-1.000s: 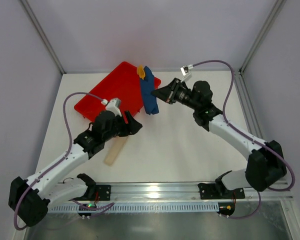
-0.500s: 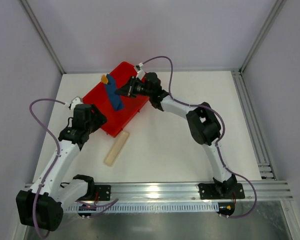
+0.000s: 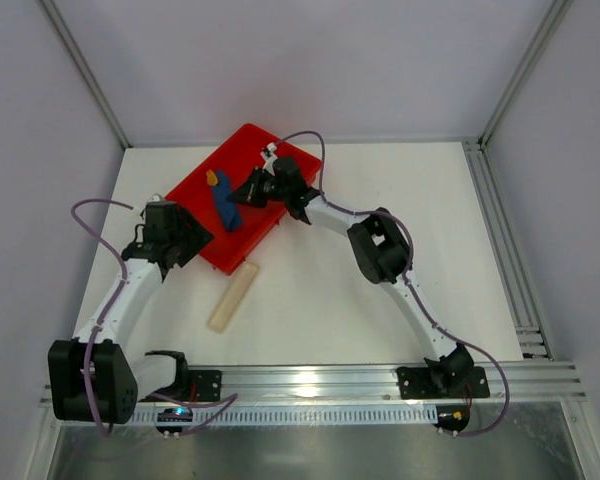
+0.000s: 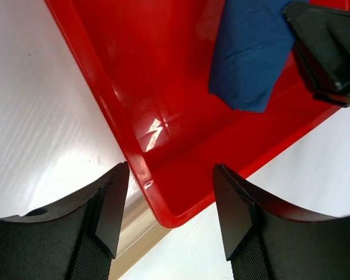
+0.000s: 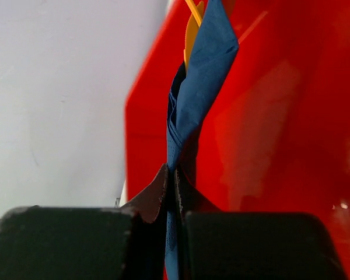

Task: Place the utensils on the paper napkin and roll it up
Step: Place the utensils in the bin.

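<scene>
The navy paper napkin [image 3: 224, 207] is rolled into a bundle that hangs over the red tray [image 3: 195, 192]. The orange tip of the utensils [image 3: 211, 179] sticks out of its far end. My right gripper [image 3: 243, 193] is shut on the bundle's middle. In the right wrist view the napkin [image 5: 199, 93] is pinched between the pads, with the orange utensils [image 5: 190, 34] at its top. My left gripper [image 3: 193, 236] is open at the tray's near corner. In the left wrist view that gripper [image 4: 171, 217] straddles the tray corner [image 4: 169, 214] without touching it.
A pale beige flat strip [image 3: 232, 296] lies on the white table just in front of the tray's near corner. The right arm reaches across the tray from the right. Metal frame posts and a rail border the table.
The right gripper has carried the rolled napkin left, from the tray's far right edge to over its middle. The left gripper has pulled back left to the tray's near corner.
</scene>
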Robot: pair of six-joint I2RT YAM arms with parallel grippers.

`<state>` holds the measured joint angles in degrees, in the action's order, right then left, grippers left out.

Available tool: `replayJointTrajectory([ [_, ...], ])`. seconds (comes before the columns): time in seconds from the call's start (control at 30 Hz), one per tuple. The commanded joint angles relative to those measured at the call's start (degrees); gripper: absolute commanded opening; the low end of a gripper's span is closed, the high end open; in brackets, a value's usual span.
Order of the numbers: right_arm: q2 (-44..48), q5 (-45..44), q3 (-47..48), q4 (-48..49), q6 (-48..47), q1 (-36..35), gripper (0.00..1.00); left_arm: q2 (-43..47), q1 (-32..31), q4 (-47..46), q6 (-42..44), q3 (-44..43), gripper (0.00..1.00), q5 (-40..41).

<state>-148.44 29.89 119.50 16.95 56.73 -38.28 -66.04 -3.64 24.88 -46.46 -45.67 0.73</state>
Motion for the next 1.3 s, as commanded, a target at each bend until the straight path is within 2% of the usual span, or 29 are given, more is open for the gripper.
replayJointTrajectory([
  [0.0,-0.18,-2.11,2.05,-1.83,-0.83,0.23,0.04,-1.37,0.21,-5.01,-1.18,-3.19,0.61,-2.40],
  [0.23,-1.15,-5.19,1.44,-5.17,-1.71,1.37,0.04,-10.76,0.21,-14.41,-1.09,-6.80,0.62,-4.24],
  [0.4,-1.24,-5.54,-0.23,-5.26,-1.71,2.42,0.04,-21.73,0.12,-24.07,-2.67,-10.92,0.62,-11.44],
  [0.6,-1.15,-5.90,-0.76,-5.70,-1.45,3.74,0.04,-33.26,0.12,-28.30,-2.94,-20.85,0.61,-19.08],
  [0.63,-1.24,-5.90,-0.68,-6.05,-1.53,3.74,0.04,-36.15,0.21,-28.49,-3.02,-21.91,0.61,-19.54],
  [0.9,-3.60,-6.86,1.17,-8.42,-1.19,4.97,0.04,-43.03,0.12,-29.10,-1.45,-29.90,0.60,-21.21],
  [1.13,-5.10,-6.16,2.14,-8.07,0.49,5.85,0.04,-48.04,-0.05,-32.62,-0.83,-34.04,0.59,-26.74],
  [1.27,-4.93,-7.38,3.36,-10.70,-0.74,6.29,0.04,-52.86,-0.32,-30.95,-0.65,-38.35,0.59,-29.46],
])
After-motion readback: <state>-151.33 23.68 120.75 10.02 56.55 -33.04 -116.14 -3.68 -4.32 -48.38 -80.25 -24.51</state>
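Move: From the open left hand, the napkin bundle lies about 12 cm ahead, 5 cm right and 7 cm lower. The bin's middle is 12 cm ahead and 7 cm right, its floor some 9 cm down; the wooden board is 13 cm back, 7 cm right. The right hand pinches the bundle, whose middle is level with it and 1 cm left. For that hand the bin's middle is 1 cm ahead, 1 cm right and 8 cm below. Left, open, reaches some 22 cm forward and right towards the bundle; right keeps pinching, shifting about 6 cm forward, right, down. ##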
